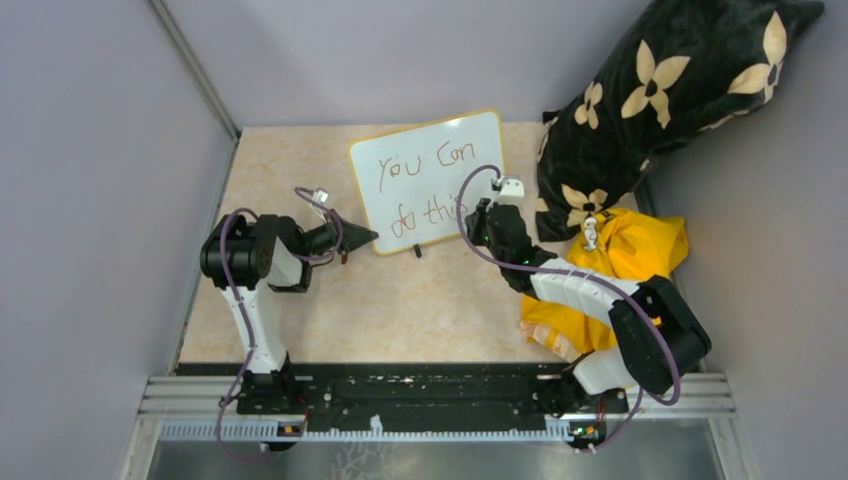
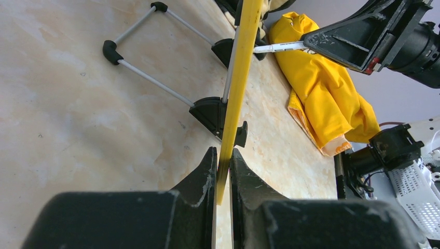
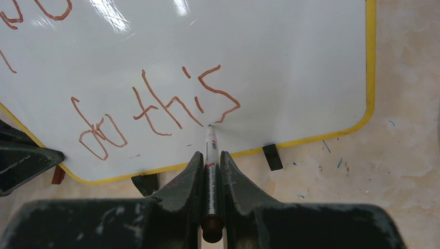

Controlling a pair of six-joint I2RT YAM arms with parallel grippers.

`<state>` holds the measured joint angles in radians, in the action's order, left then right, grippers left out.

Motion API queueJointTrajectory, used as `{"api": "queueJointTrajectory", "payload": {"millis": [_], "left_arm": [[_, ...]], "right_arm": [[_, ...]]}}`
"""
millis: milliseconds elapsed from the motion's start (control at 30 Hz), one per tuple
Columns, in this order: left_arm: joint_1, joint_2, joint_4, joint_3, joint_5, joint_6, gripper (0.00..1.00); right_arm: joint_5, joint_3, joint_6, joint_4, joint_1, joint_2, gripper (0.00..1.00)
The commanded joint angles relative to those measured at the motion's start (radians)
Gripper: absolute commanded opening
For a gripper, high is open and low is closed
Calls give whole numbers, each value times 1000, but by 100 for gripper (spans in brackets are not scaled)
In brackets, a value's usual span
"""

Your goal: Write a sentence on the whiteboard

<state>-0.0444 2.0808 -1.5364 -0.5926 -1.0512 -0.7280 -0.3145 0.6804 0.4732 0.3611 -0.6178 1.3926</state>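
The whiteboard (image 1: 470, 145), white with a yellow frame, stands tilted at the back middle of the table. The sentence (image 1: 425, 185) reads "You Can do this" in reddish-brown, in two lines. My left gripper (image 1: 366, 237) is shut on the whiteboard's lower left corner; the left wrist view shows the yellow frame edge (image 2: 239, 78) pinched between the fingers of that gripper (image 2: 223, 154). My right gripper (image 3: 210, 154) is shut on a marker (image 3: 210, 176). The marker's tip touches the whiteboard (image 3: 290, 62) at the tail of the "s" in "this" (image 3: 176, 101).
A black pillow with cream flowers (image 1: 660, 90) leans in the back right corner. A crumpled yellow cloth (image 1: 640, 250) lies under the right arm. The board's wire stand (image 2: 150, 78) reaches back behind it. Grey walls close in both sides.
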Motion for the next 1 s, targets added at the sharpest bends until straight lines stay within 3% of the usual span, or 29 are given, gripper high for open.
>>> {"api": "queueJointTrajectory", "payload": {"millis": [0,533,700,967], "left_arm": [[-6,8,25,-7,-9,-3,0],[-6,10,25,-10,-11,-3,0],[-6,10,25,-10,-13,-4,0],[-6,8,25,-9,-13,-4,0]], "right_arm": [[-6,13,1,9,0,-74,0],[-146,-109,-98,-48,-33,-483,0],[-350,-119,-235,2,-175,-476,0],[-509,-130,-155,64,-188,-322,0]]}}
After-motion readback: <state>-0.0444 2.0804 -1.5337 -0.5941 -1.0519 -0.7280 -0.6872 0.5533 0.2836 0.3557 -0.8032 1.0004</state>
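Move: The right hand holds the marker, its tip at the foot of the "s" in "this"; the letter's middle is about 5 cm ahead of the hand, 2 cm left and 1 cm lower. The whiteboard's middle is roughly 9 cm ahead, 8 cm left and 2 cm higher. From the left hand, pinching the board's near-left corner, the "s" is some 6 cm ahead, 15 cm right and 4 cm higher. The right hand lifts the marker off the "s", up about 10 cm, then back and right, tilting up. ##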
